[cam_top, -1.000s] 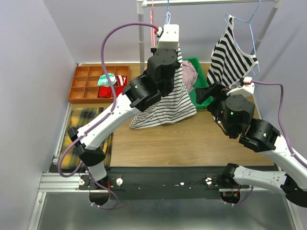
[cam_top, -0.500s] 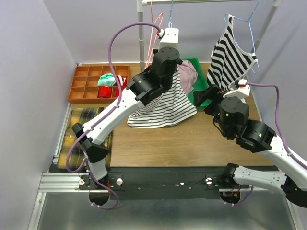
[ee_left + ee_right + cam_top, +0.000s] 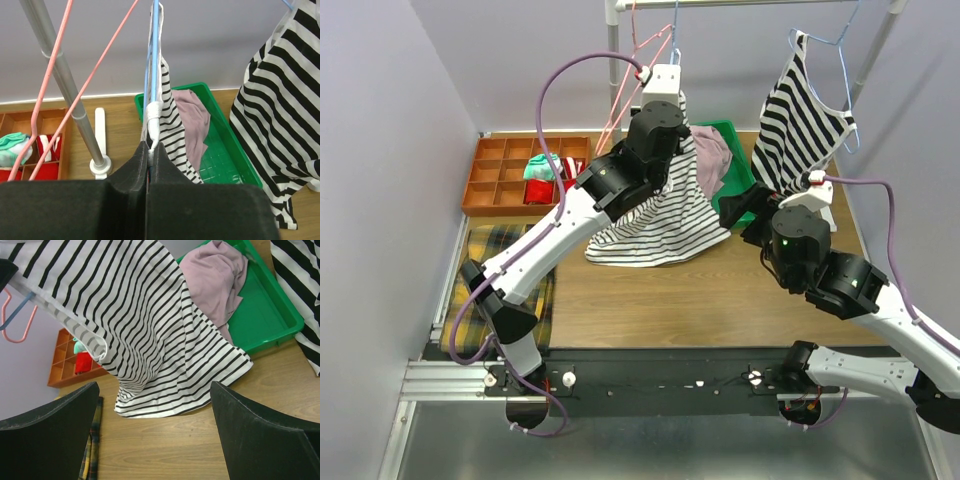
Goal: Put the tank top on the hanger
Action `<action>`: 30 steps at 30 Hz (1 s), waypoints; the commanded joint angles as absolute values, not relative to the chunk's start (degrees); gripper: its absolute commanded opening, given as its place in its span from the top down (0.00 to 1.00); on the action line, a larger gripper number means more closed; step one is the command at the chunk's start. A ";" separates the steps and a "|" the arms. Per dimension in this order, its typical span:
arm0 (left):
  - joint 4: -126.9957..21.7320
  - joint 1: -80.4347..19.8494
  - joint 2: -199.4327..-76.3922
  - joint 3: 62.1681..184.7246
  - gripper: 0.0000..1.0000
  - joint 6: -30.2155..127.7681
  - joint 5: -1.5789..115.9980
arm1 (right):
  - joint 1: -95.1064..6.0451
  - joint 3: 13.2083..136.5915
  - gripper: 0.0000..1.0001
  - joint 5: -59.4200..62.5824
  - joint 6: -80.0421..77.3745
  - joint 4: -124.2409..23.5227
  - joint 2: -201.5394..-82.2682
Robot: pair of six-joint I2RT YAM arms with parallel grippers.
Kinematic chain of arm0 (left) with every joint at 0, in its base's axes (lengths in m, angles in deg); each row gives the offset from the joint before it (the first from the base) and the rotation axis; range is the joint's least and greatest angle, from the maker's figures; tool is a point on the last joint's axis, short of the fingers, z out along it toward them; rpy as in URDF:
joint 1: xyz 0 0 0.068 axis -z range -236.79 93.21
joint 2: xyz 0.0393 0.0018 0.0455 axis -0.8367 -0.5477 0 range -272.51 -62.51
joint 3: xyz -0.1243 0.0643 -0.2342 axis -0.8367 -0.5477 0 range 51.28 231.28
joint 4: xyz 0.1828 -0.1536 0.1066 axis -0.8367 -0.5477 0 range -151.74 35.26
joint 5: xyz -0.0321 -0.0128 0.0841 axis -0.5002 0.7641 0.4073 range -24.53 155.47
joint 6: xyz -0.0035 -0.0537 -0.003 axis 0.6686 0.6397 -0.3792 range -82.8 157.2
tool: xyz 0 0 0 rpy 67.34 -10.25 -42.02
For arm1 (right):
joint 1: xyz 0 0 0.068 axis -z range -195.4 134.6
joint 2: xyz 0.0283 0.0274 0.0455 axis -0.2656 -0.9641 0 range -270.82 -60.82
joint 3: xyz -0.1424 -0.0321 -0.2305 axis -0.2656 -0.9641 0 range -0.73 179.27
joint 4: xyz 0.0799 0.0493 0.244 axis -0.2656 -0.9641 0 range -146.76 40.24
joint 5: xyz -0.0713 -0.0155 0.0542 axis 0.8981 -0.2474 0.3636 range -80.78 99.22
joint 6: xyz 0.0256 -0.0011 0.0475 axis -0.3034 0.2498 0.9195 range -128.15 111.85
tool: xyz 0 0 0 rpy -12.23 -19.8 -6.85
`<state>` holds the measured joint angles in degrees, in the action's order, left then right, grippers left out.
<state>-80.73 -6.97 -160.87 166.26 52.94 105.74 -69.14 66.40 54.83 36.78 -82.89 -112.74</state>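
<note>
The tank top (image 3: 660, 215), white with thin dark stripes, hangs from the light-blue hanger (image 3: 152, 50), and its hem rests on the table. My left gripper (image 3: 150, 147) is raised close under the rail. It is shut on the hanger wire where the white strap wraps it. The right wrist view shows the tank top (image 3: 165, 340) draped wide, with a bit of the blue hanger (image 3: 20, 310) at the left. My right gripper (image 3: 155, 385) is open and holds nothing. It hovers at the near end of the green tray, right of the tank top in the top view (image 3: 745, 205).
A pink-red hanger (image 3: 630, 80) hangs by the metal rack pole (image 3: 614, 80). A bold-striped top (image 3: 800, 110) hangs at the right. A green tray (image 3: 735, 170) holds a pink garment (image 3: 710, 160). An orange organiser (image 3: 510, 175) and a plaid cloth (image 3: 480, 270) lie at the left.
My left arm has lowered the hanger and tank top slightly, away from the rail, and the pink-red hanger has swung. The right arm has edged left toward the tank top.
</note>
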 commanded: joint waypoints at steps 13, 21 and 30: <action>-75.83 -6.35 -142.15 151.48 0.31 52.41 90.72 | -69.46 60.71 0.00 56.16 39.48 -84.21 -115.13; -77.49 -4.59 -137.74 149.98 0.26 47.05 80.43 | -69.28 57.10 0.00 53.26 40.98 -83.51 -121.28; -79.27 -0.02 -138.54 142.72 0.28 47.74 80.59 | -64.10 47.09 0.00 45.53 43.44 -80.97 -121.38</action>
<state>-78.53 -1.51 -138.08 148.81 47.68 82.20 -66.56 52.19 50.24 41.06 -82.36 -122.58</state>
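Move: The tank top's upper strap and the near end of the blue hanger are already pinched in the left hand's fingers. The hanger's middle lies about 7 cm ahead and 8 above, straight in line, with the pink hanger some 6 cm to the left and 2 ahead, and the pole 10 left and 8 ahead. From the open right hand, the draped tank top's middle is about 8 cm ahead, 13 left and 14 below; the green basket is about 22 ahead, straight in line, 32 below. The tank top's strap and the hanger end are let go as the left fingers open wide. The left hand then backs off about 13 cm, rising some 5 cm on the way before easing down a little, and swings roughly 30 degrees clockwise. Meanwhile the right hand, still open and empty, sinks about 15 cm in front of the tank top, tipping its fingers down and rolling its left side down. ##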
